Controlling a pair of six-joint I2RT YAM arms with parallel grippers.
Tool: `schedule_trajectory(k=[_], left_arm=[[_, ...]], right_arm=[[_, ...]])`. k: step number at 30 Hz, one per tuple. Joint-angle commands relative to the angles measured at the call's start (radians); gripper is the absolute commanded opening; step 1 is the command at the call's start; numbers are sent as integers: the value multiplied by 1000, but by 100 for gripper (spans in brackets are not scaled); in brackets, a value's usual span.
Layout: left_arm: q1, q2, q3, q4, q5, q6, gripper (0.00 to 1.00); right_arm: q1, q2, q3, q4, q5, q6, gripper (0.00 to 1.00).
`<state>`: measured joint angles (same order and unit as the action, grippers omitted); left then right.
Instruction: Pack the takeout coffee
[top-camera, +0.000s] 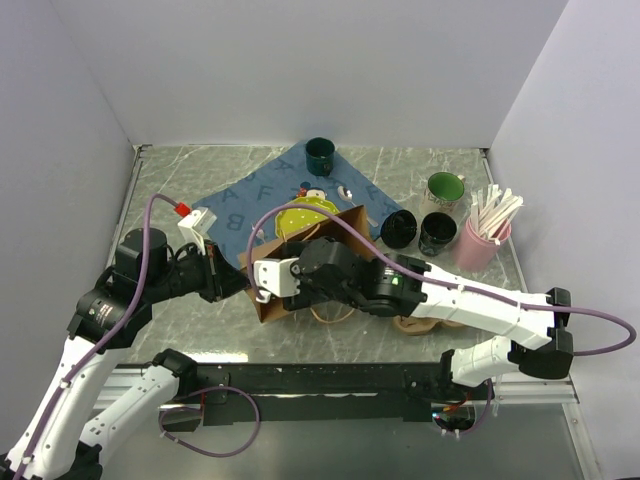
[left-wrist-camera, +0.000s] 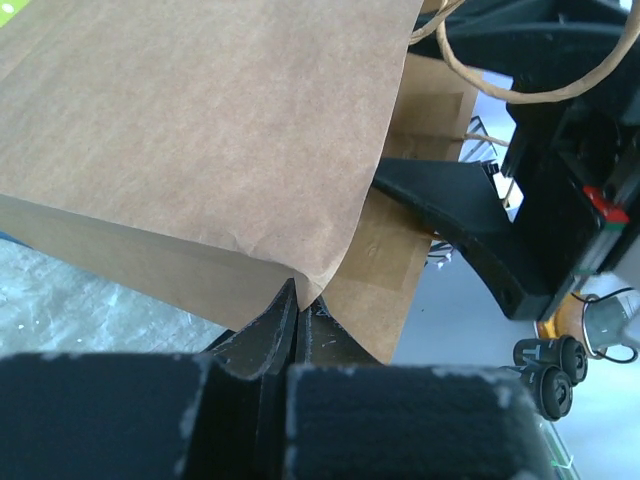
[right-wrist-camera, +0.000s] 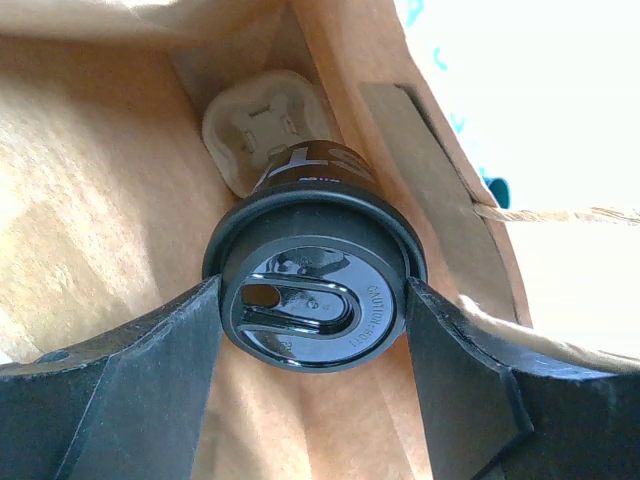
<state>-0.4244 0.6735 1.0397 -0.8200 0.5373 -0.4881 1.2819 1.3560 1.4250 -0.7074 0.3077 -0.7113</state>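
In the right wrist view my right gripper (right-wrist-camera: 312, 320) is shut on a takeout coffee cup (right-wrist-camera: 315, 305), its fingers (right-wrist-camera: 150, 370) pressing both sides of the round black lid. The cup hangs inside the brown paper bag (right-wrist-camera: 90, 180), above a pale moulded-pulp carrier (right-wrist-camera: 265, 120) at the bag's bottom. From above, the right gripper (top-camera: 268, 280) reaches into the bag (top-camera: 345, 215) at mid-table. My left gripper (left-wrist-camera: 298, 300) is shut on the bag's (left-wrist-camera: 200, 130) edge and pinches the paper; it shows in the top view (top-camera: 232, 275) at the bag's left side. Two more black cups (top-camera: 398, 229) (top-camera: 437, 233) stand to the right.
A blue lettered mat (top-camera: 265, 195) lies behind the bag with a yellow-green plate (top-camera: 305, 213) on it. A dark green mug (top-camera: 320, 153) stands at the back, a green-filled cup (top-camera: 443, 189) and a pink holder of white sticks (top-camera: 482, 240) at the right. Walls enclose three sides.
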Motion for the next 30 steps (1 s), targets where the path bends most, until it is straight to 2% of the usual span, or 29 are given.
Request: schedule_trajectory(k=[1, 11, 18, 25, 30], left_arm=[[-2, -9, 3, 28, 32, 29, 1], [-2, -20, -7, 84, 119, 37, 1], [-2, -51, -52, 125, 271, 49, 1], [-56, -60, -70, 98, 285, 120, 1], [-102, -57, -40, 47, 256, 177, 1]], right_arm=[[-36, -50, 19, 22, -22, 19, 39], [-44, -54, -84, 114, -35, -83, 38], [-17, -92, -52, 2, -26, -40, 38], [51, -126, -23, -139, 8, -4, 38], [57, -143, -41, -121, 31, -25, 38]])
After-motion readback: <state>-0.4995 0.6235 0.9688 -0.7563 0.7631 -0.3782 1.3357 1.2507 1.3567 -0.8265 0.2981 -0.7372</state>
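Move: The right hand already holds the lidded coffee cup inside the tipped paper bag. The cup carrier lies beyond it, about 6 cm ahead, 5 cm to its left and some 11 cm below. Outside the bag, the yellow-green plate is roughly 15 cm straight ahead and 27 cm lower. The nearest black cup stands about 13 cm ahead, 20 cm right. From the left hand, closed on the bag's corner, the carrier is around 10 cm ahead, 2 cm right, 12 cm down. Back towards the base and a little right, the left hand draws the pinched bag corner about 5 cm after a short hold, turning nearly 20 degrees clockwise. Meanwhile the right hand keeps its grip on the cup and dips some 2 cm, edging slightly forward and right, then comes back about 4 cm and 2 cm right along with the bag, cup still inside. ##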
